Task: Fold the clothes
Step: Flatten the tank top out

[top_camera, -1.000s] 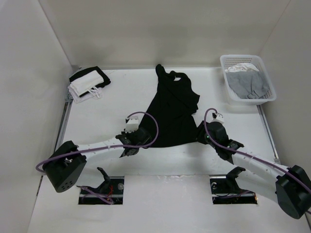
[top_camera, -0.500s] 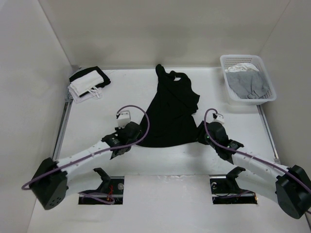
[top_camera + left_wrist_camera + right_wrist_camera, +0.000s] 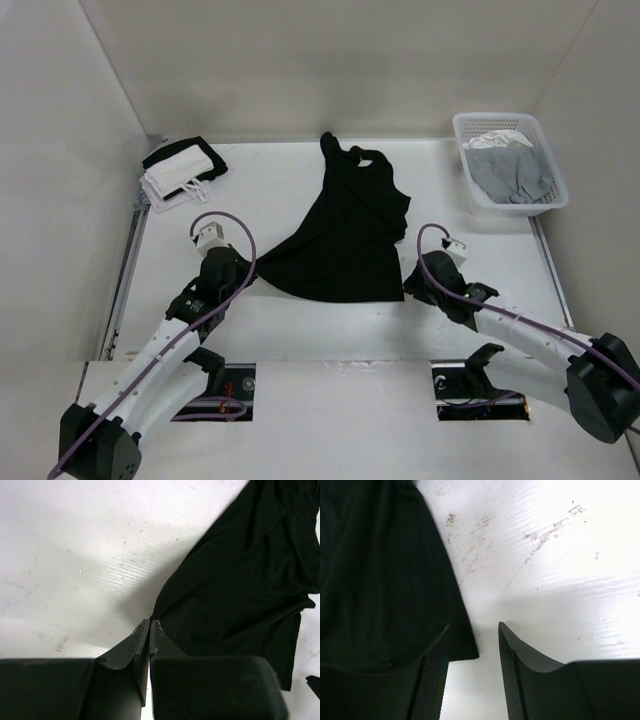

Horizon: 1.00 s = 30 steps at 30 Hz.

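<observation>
The clothes [image 3: 345,235] are one plain black sleeveless top, lying on the white table with its straps toward the back wall. Its near left hem corner is drawn out into a point. My left gripper [image 3: 250,274] is shut on that corner; in the left wrist view the fabric [image 3: 240,580] runs right up to the closed fingertips [image 3: 150,622]. My right gripper [image 3: 412,286] stands open at the near right hem corner. In the right wrist view that corner [image 3: 465,650] lies between the fingers, close to the left one, with the gripper [image 3: 474,630] not closed on it.
A white basket [image 3: 556,196] with grey and white garments stands at the back right. A folded black-and-white stack [image 3: 180,172] lies at the back left. White walls enclose the table on three sides. Two cut-outs sit in the near ledge by the arm bases.
My left arm has risen and lifted the hem corner with it, stretching the garment's left side into a point. The right gripper stayed at the right corner.
</observation>
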Each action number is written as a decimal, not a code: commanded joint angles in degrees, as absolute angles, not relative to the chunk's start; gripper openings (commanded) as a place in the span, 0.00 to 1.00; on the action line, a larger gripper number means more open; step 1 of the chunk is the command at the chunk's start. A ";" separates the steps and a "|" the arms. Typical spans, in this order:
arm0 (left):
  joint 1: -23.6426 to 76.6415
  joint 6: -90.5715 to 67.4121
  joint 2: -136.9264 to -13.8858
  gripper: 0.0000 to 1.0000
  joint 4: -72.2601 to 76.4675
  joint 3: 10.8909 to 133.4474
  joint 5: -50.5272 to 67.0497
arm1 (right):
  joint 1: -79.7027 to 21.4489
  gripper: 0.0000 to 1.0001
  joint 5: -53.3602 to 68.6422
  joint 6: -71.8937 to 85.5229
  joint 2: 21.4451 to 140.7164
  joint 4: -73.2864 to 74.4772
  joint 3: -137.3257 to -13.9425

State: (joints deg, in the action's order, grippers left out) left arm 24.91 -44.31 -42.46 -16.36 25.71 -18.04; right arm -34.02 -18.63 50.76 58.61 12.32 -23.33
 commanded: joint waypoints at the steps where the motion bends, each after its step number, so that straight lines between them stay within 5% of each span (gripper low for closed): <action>1: 21.50 -44.21 -40.08 0.00 -11.34 24.09 -11.96 | -36.25 0.46 -21.45 52.82 59.24 18.10 -27.33; 22: 17.27 -44.56 -38.32 0.00 -4.04 20.13 -2.37 | -46.71 0.38 -26.46 63.90 68.38 24.35 -30.67; 30: 15.95 -44.91 -37.53 0.00 -3.60 19.86 -2.81 | -46.71 0.26 -26.19 63.20 71.27 23.99 -31.81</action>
State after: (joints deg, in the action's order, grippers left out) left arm 16.67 -44.58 -38.70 -6.61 19.86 -3.16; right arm -46.22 -25.12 62.87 69.63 22.65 -29.74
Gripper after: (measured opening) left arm 0.010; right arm 0.267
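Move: Just behind the right hand lies the tank top's loose right hem corner, about 3 cm back, 2 cm to its left and 3 cm below. The top's far shoulder strap is some 29 cm ahead and 16 cm left, down on the table; the white basket is roughly 25 cm ahead and 21 cm to the right, about level in height. From the left hand, still pinching the other hem corner off the table, that right corner is about 29 cm right, 5 cm back and 10 cm lower. Drawing back about 3 cm, left and down some 2.5 cm each, the right hand settles over the loose hem corner, its fingers tipping about 10 degrees further down and then narrowing around the corner from half open to roughly a quarter. The left hand keeps its shut grip on the raised corner, shifting only a centimetre or so and rolling about 10 degrees, left side down. ##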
